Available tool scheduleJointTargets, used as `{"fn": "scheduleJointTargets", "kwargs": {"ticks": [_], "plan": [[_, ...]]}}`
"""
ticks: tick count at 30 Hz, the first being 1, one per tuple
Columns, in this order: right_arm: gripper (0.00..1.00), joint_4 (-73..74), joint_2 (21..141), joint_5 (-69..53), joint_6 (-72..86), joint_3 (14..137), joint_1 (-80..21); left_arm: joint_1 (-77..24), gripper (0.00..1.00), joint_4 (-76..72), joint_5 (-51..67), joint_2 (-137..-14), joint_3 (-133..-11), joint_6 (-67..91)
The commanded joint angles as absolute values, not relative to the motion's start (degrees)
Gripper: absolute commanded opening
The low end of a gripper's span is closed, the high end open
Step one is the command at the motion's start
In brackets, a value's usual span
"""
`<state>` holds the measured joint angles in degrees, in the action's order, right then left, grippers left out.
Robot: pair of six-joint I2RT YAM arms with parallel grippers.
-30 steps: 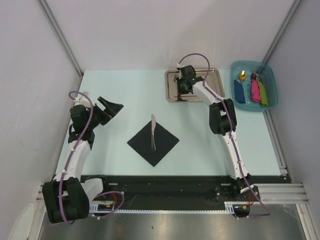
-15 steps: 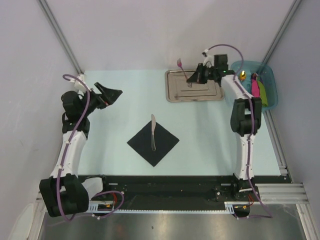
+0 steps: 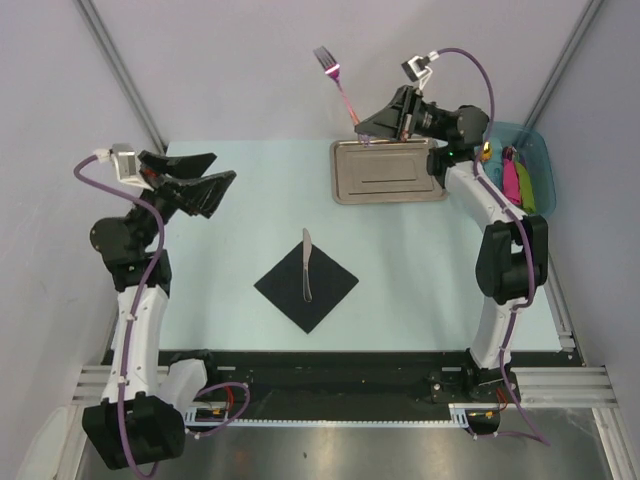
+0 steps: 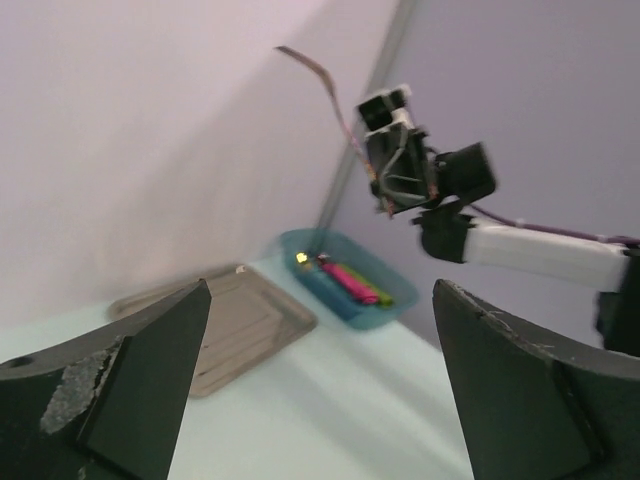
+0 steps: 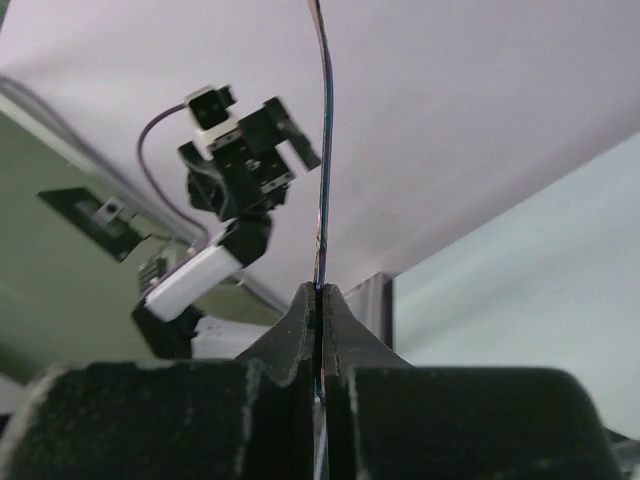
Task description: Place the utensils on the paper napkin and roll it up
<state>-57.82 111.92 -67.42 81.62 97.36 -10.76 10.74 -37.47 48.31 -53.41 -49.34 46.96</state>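
The black paper napkin (image 3: 306,285) lies as a diamond mid-table, and a slim knife (image 3: 307,264) rests on it, blade pointing away. My right gripper (image 3: 366,133) is raised above the steel tray's far edge, shut on a fork (image 3: 338,84) that slants up to the left, silvery tines on top. In the right wrist view the fork's thin handle (image 5: 325,150) rises from between my pressed fingertips (image 5: 318,291). High over the table's left side, my left gripper (image 3: 212,178) hangs open and empty; its wrist view shows both dark fingers (image 4: 130,380) wide apart.
The shiny steel tray (image 3: 388,171) sits at the back centre-right. A teal bin (image 3: 540,150) holding blue, pink and green items stands at the back right; it shows too in the left wrist view (image 4: 345,290). Grey walls enclose the table.
My right gripper closed on the fork in the tray and lifted it up and away toward the back wall. My left arm rose higher, still open.
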Motion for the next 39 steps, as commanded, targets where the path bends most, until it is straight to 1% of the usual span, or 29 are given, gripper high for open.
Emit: {"fn": "scheduleJointTargets", "kwargs": {"ticks": [1,3,5,6,8,11,16,26,31,34,37,38,39], "plan": [[0.00,-74.0,105.0,-69.7,97.2,96.0,-17.3,9.5,0.97,-58.8,54.8,-51.9,-47.0,63.4],[0.00,-73.3,102.1,-68.7,96.8,94.2,-21.5,6.9,0.94,-59.8,55.6,-50.5,-46.8,63.1],[0.00,-71.5,99.3,-68.6,95.8,92.4,-25.7,3.9,0.91,-57.7,55.5,-47.4,-46.2,59.4],[0.00,-70.9,98.4,-68.5,95.5,91.7,-27.3,0.8,0.88,-57.0,55.5,-46.2,-46.0,57.7],[0.00,-68.8,96.4,-69.1,94.0,90.0,-30.7,-2.0,0.84,-55.5,55.5,-44.0,-45.3,54.7],[0.00,-66.4,95.0,-69.6,92.3,88.2,-33.5,-3.6,0.81,-55.8,54.5,-43.3,-44.6,55.2],[0.00,-65.8,94.2,-71.1,90.9,87.7,-36.6,-5.7,0.80,-56.8,52.1,-43.9,-45.0,54.9],[0.00,-68.5,94.8,-72.3,90.8,87.2,-41.7,-10.7,0.81,-57.3,51.4,-47.5,-50.6,55.5],[0.00,-69.3,95.1,-72.2,91.3,86.4,-42.9,-12.0,0.78,-57.0,51.2,-48.2,-52.3,55.9],[0.00,-70.0,95.6,-71.8,91.8,86.6,-43.4,-12.7,0.74,-57.3,50.7,-48.7,-53.5,56.4],[0.00,-70.4,96.1,-71.5,92.1,86.8,-43.9,-13.2,0.66,-57.4,50.9,-49.0,-54.3,56.6],[0.00,-70.5,96.2,-71.5,92.2,86.9,-43.9,-13.5,0.60,-57.5,50.9,-49.0,-54.6,56.8],[0.00,-70.5,96.5,-71.3,92.2,86.8,-43.9,-13.6,0.57,-57.7,51.1,-49.1,-54.7,56.7]]}}
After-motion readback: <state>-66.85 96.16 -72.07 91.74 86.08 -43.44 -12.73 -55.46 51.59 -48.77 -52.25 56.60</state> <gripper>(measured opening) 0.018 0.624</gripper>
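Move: The fork head, held up in the right gripper, is about 22 cm ahead of the left gripper, 20 cm to its right and 6 cm higher. The right gripper itself is some 12 cm ahead and 27 cm right of that hand. From the right gripper, the left gripper is 12 cm back, 27 cm left and about level; the napkin with the knife is 13 cm back, 13 cm left, and the tray 19 cm ahead, 10 cm right, both roughly 40 cm below. Keep the right gripper shut on the fork's handle and sweep it back about 28 cm and left some 11 cm, fast then easing off, turning counter-clockwise so the fork head comes to the left gripper. Draw the left gripper back and to the right, rising late, swing its fingers some 30 degrees clockwise and tip them up, and narrow its wide-open jaws partway around the fork head without clamping. ##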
